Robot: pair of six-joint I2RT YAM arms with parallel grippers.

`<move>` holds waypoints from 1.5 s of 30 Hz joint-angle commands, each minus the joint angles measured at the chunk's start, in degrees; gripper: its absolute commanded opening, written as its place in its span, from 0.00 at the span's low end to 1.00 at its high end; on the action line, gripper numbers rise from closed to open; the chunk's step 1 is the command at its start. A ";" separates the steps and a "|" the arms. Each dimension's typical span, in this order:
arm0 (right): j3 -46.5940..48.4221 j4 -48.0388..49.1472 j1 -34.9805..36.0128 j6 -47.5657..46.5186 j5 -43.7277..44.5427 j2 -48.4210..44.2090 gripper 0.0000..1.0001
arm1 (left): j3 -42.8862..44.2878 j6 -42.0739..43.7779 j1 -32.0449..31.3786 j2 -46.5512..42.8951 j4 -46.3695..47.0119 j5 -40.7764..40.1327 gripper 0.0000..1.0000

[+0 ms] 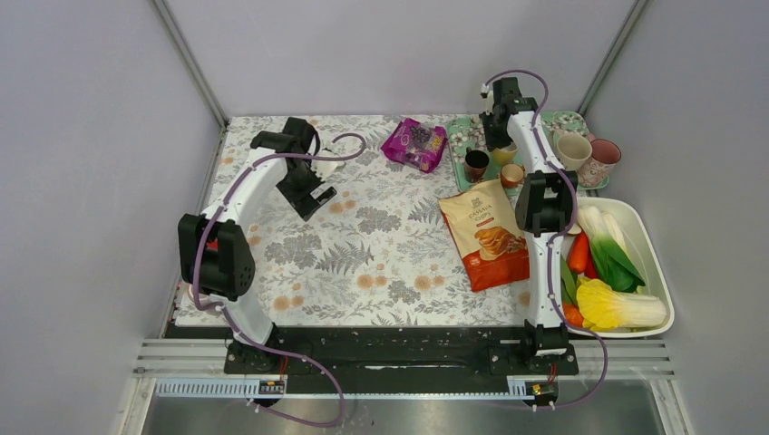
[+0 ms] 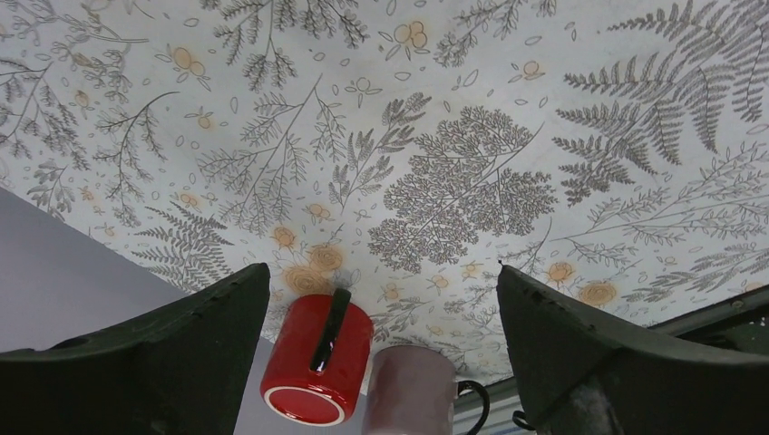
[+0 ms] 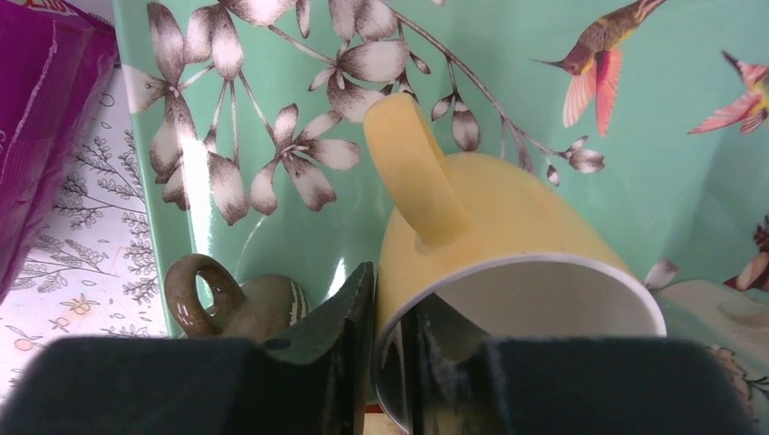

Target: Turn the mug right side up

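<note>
A yellow mug [image 3: 508, 217] with a white inside is over the green flowered tray [image 3: 544, 91], tilted with its mouth toward the wrist camera and its handle pointing away. My right gripper [image 3: 388, 304] is opening around its rim, one finger outside the wall and one inside. In the top view the mug [image 1: 504, 154] shows just below the right gripper [image 1: 499, 140] at the back of the table. My left gripper [image 1: 308, 195] is open and empty above the flowered tablecloth; its jaws [image 2: 382, 268] stand wide apart.
On the tray are a brown cup [image 1: 476, 164] and a small orange cup [image 1: 512, 174]; a cream mug [image 1: 573, 149] and pink mug [image 1: 604, 160] stand right. A purple bag [image 1: 414, 143], a snack bag [image 1: 487, 234], a vegetable bin [image 1: 648, 245]. The left wrist view shows a red mug [image 2: 313, 362] and a mauve mug [image 2: 413, 394].
</note>
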 commanded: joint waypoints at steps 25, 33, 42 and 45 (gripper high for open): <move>-3.81 0.30 1.42 -0.09 -6.42 -23.99 0.99 | -18.24 30.88 10.95 -4.30 -0.52 -18.43 0.91; -12.01 -1.29 2.85 0.56 -7.63 -30.46 0.99 | -13.87 27.95 15.59 2.55 0.42 -17.53 0.79; -18.68 -2.40 2.95 1.95 -7.22 -35.87 1.00 | -16.69 31.04 17.19 4.09 3.62 -18.05 0.70; -19.42 -2.36 2.94 2.17 -7.24 -36.63 1.00 | -16.93 31.71 17.38 3.90 2.49 -17.52 0.70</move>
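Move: The left hand goes for the upside-down red mug, roughly 21 cm to its left, 6 cm back and 10 cm below; a mauve mug stands next to the red one, about 11 cm nearer the base. The right fingers still pinch the rim of the upright yellow mug on the tray, its middle about 4 cm to the right, 1 cm ahead and 3 cm lower. A dark mug is some 4 cm left and 4 cm back of that hand, a small cup 4 cm right and 6 cm back. Leftward some 16 cm, sinking about 7 cm and drawing back a little, the left hand heads for the red mug, its left side rolling up some 20 degrees and its fingers tipping back as they close partway, without touching it. The right fingers open wide off the yellow mug's rim; that hand rises steeply, then draws back towards the base and dips slightly. ##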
